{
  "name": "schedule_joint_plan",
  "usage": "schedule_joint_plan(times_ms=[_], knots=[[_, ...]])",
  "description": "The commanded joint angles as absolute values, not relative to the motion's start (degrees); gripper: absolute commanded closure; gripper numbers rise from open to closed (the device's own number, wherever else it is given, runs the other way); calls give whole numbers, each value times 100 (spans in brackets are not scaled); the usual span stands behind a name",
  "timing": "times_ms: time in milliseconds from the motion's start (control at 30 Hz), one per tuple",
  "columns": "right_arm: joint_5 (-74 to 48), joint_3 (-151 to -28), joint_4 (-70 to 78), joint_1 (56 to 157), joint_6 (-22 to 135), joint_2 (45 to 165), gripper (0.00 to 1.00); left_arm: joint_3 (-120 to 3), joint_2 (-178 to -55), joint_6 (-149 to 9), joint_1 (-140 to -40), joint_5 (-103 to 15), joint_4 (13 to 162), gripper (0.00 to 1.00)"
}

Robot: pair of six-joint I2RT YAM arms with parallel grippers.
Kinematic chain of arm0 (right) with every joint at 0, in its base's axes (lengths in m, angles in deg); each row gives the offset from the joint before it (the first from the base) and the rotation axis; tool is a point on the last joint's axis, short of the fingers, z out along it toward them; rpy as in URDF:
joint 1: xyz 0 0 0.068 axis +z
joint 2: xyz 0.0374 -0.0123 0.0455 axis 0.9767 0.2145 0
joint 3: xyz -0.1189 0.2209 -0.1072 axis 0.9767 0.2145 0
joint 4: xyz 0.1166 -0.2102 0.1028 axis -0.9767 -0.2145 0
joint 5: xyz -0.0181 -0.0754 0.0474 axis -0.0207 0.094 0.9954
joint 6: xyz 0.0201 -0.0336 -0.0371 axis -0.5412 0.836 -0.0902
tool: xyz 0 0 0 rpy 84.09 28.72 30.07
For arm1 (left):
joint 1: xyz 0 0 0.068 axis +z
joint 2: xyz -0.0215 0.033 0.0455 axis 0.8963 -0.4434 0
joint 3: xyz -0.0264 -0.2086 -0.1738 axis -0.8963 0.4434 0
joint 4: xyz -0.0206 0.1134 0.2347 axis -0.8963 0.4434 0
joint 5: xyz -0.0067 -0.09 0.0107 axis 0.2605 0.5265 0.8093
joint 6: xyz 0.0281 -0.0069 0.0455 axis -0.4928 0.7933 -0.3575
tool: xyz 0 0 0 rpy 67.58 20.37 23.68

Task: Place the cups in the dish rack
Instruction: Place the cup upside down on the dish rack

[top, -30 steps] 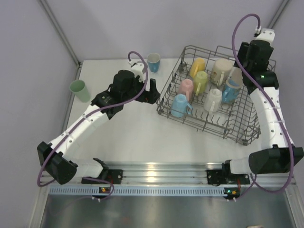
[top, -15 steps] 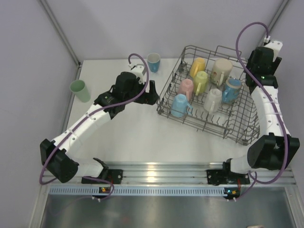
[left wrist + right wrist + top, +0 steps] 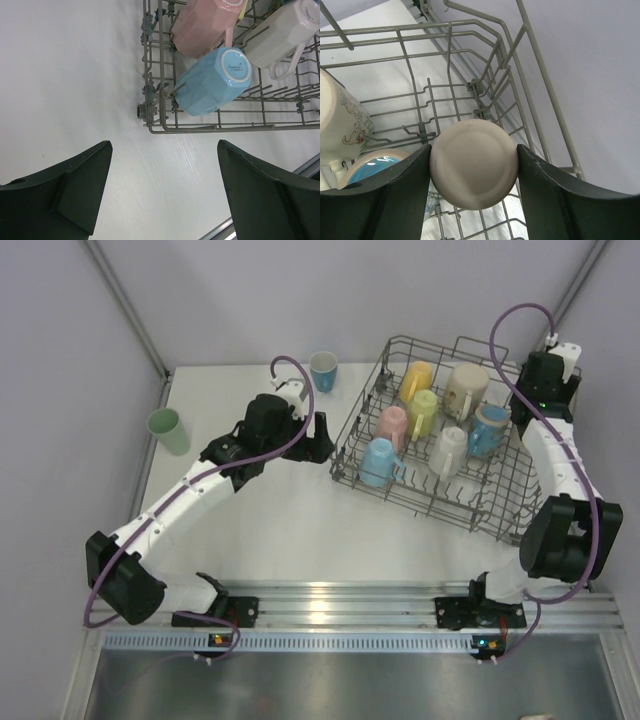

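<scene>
The grey wire dish rack (image 3: 500,502) sits at the right of the table and holds several cups: yellow (image 3: 415,378), lime (image 3: 422,412), pink (image 3: 393,425), light blue (image 3: 378,462), white (image 3: 448,450), cream (image 3: 464,388) and blue (image 3: 486,430). My right gripper (image 3: 473,148) is shut on a beige cup (image 3: 473,165), bottom toward the camera, above the rack's far right corner (image 3: 485,90). My left gripper (image 3: 164,145) hangs open and empty over the table just left of the rack's corner (image 3: 150,112). A blue-lined cup (image 3: 323,370) and a mint green cup (image 3: 168,431) stand outside the rack.
The rack's raised looped side wires (image 3: 540,75) stand close to the right gripper, with the purple wall behind. The metal rail (image 3: 330,600) runs along the table's near edge. The light blue cup (image 3: 212,82) lies on tines near the left gripper.
My right gripper has lowered the beige cup near the rack's far right corner. The left arm has barely moved.
</scene>
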State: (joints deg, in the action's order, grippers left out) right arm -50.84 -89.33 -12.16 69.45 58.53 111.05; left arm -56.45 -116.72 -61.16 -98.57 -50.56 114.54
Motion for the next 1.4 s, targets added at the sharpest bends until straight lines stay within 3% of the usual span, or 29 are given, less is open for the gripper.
schedule_joint_plan(times_ms=[0,667,733,967,1100,1367], knots=[[-5208,-8899,-693,6830,5799,11228,100,-5650,-11685,-6049,-9822,-5137,11154,8],[-5323,-8486,-306,6707,5720,11290,99,-5633,-11729,-6093,-9813,-5155,11119,9],[-5235,-8486,-332,6698,5676,11343,87,-5624,-11737,-6085,-9804,-5146,11119,9],[-5050,-8504,-411,6610,5456,11484,74,-5597,-11615,-6093,-9804,-5172,11128,9],[-5024,-8486,-455,6601,5438,11484,59,-5588,-11606,-6085,-9795,-5155,11128,9],[-5103,-8609,-657,6593,5465,11422,41,-5606,-11597,-6085,-9795,-5172,11119,9]])
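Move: The right hand already holds the beige cup bottom up, and the empty place at the rack's right end is about 8 cm below and 2 cm to the right, level with the hand front to back. The blue cup stands some 11 cm left and 3 cm farther out. The printed cup is about 17 cm left and 12 cm ahead. From the left hand, the empty place is roughly 53 cm right and 11 cm ahead, about 8 cm lower. Still gripping the beige cup between both fingers, the right hand lowers it about 5 cm into the gap between the blue cup and the rack's right side. It edges some 2 cm right, sinking quickly at first, slowing to a creep, then dropping again before stopping. The wrist barely turns and the fingers keep their hold; whether the cup touches the wires can't be told. ##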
